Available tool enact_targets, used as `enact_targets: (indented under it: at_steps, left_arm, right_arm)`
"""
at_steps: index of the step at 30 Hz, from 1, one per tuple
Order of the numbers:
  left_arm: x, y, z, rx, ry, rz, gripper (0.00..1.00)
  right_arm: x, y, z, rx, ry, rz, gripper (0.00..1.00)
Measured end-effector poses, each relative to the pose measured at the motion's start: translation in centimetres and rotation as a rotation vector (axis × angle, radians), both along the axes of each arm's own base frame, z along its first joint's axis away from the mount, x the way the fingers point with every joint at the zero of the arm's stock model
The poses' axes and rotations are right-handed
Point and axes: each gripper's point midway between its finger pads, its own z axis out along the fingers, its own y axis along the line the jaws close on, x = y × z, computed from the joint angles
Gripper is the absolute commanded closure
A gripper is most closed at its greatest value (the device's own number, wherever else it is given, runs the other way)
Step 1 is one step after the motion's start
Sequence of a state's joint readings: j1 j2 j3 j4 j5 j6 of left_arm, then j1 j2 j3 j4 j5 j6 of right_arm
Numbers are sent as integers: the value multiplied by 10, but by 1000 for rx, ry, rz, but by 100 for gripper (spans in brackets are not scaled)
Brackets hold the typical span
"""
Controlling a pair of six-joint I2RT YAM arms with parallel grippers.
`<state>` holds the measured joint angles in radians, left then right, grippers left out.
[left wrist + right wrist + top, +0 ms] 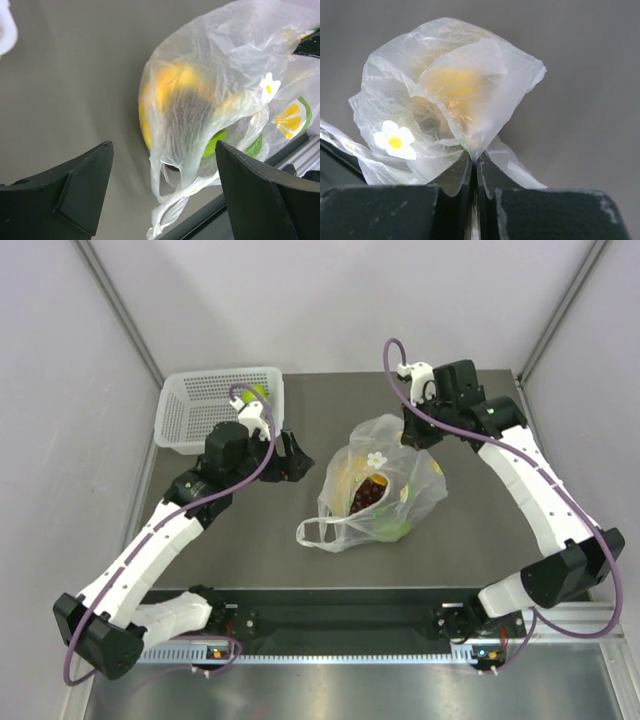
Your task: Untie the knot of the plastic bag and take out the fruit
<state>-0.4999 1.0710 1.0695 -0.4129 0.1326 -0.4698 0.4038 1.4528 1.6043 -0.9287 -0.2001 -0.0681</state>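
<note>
The clear plastic bag [385,485] with flower prints lies mid-table, its loose handle loops [320,533] trailing toward the near left; no tied knot shows. Inside I see dark grapes [368,494], yellow bananas [162,92] and a green fruit [215,142]. A green fruit [257,393] lies in the white basket. My right gripper [415,430] is shut on the bag's far edge film [472,145]. My left gripper [293,460] is open and empty, left of the bag; its fingers [75,192] frame the handle loops [175,200] without touching.
The white perforated basket [195,410] stands at the far left, just behind my left arm. The table's dark front rail [330,620] runs along the near edge. Grey walls close the sides and back.
</note>
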Motion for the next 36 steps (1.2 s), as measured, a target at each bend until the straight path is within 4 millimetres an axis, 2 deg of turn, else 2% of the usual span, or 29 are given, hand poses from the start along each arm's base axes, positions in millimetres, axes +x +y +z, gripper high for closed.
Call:
enact_targets:
  at_steps: [6,9,12,15,17,19,20,21,23,24,26,28,31,34,36]
  left_arm:
    - [-21,-27,-4,16,-3,-79,13]
    - [-36,-41,-20,43,17,-124,14]
    - [-50,-51,-45,76,52,-162,14]
    - [-62,-58,-65,99,82,-191,14]
    - [-67,-64,-71,102,88,-211,14]
    - [-71,-71,-71,98,82,-227,14]
    - [-71,-74,-71,97,73,-229,15]
    - [-71,-77,-70,97,64,-229,15]
    - [-68,-81,-74,106,51,-218,15]
    - [-67,-82,-76,111,48,-212,16]
    - [-66,-83,-83,126,53,-207,19]
    - [-66,-83,-89,139,60,-203,25]
    - [-66,-83,-92,143,61,-198,33]
    - [-67,-83,-94,147,60,-194,34]
    - [-68,-79,-100,154,64,-184,34]
  right_arm:
    - [-12,-8,0,-12,2,-15,100]
    - [-14,-21,2,-39,-23,-75,100]
    - [-16,-40,-5,-88,-35,-176,98]
    - [-17,-58,-19,-147,-24,-265,87]
    - [-17,-64,-27,-174,-13,-295,81]
    - [-18,-67,-34,-187,-1,-308,72]
    - [-19,-67,-38,-187,6,-309,60]
    - [-20,-66,-44,-186,17,-312,43]
    - [-26,-66,-58,-191,50,-305,30]
    - [-29,-66,-64,-191,67,-301,16]
    - [-31,-65,-68,-189,82,-295,11]
    - [-33,-63,-64,-169,77,-298,4]
    - [-36,-63,-48,-129,38,-315,2]
    - [-40,-57,-15,-53,-30,-318,3]
    - [-45,-46,9,5,-76,-292,0]
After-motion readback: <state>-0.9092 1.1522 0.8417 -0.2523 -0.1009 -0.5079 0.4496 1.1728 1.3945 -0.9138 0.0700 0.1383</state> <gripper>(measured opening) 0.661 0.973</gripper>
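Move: The bag's mouth, with dark grapes showing, lies about 15 cm to the right of the open left hand, 2 cm ahead and some 16 cm below. The loose handle loop hangs about 4 cm back and 4 cm right of that hand, the yellow fruit under film about 8 cm ahead and 11 cm right. From the right hand, still pinching the bag's raised far end, the bag's right flank is roughly 8 cm right, 2 cm back and 18 cm below, the mouth 8 cm left and 3 cm back. The right hand, still holding the film, draws back slightly, then swings about 6 cm to the right and lowers roughly 7 cm, turning some 15 degrees clockwise, and opens wide to let go of the bag, then rises again by about as much, drifting a little back and left. Meanwhile the open left hand goes right and back about 8 cm and sinks some 10 cm towards the bag's mouth, turning slightly clockwise and narrowing its fingers a bit as it comes up close in front; contact with the film can't be made out. ##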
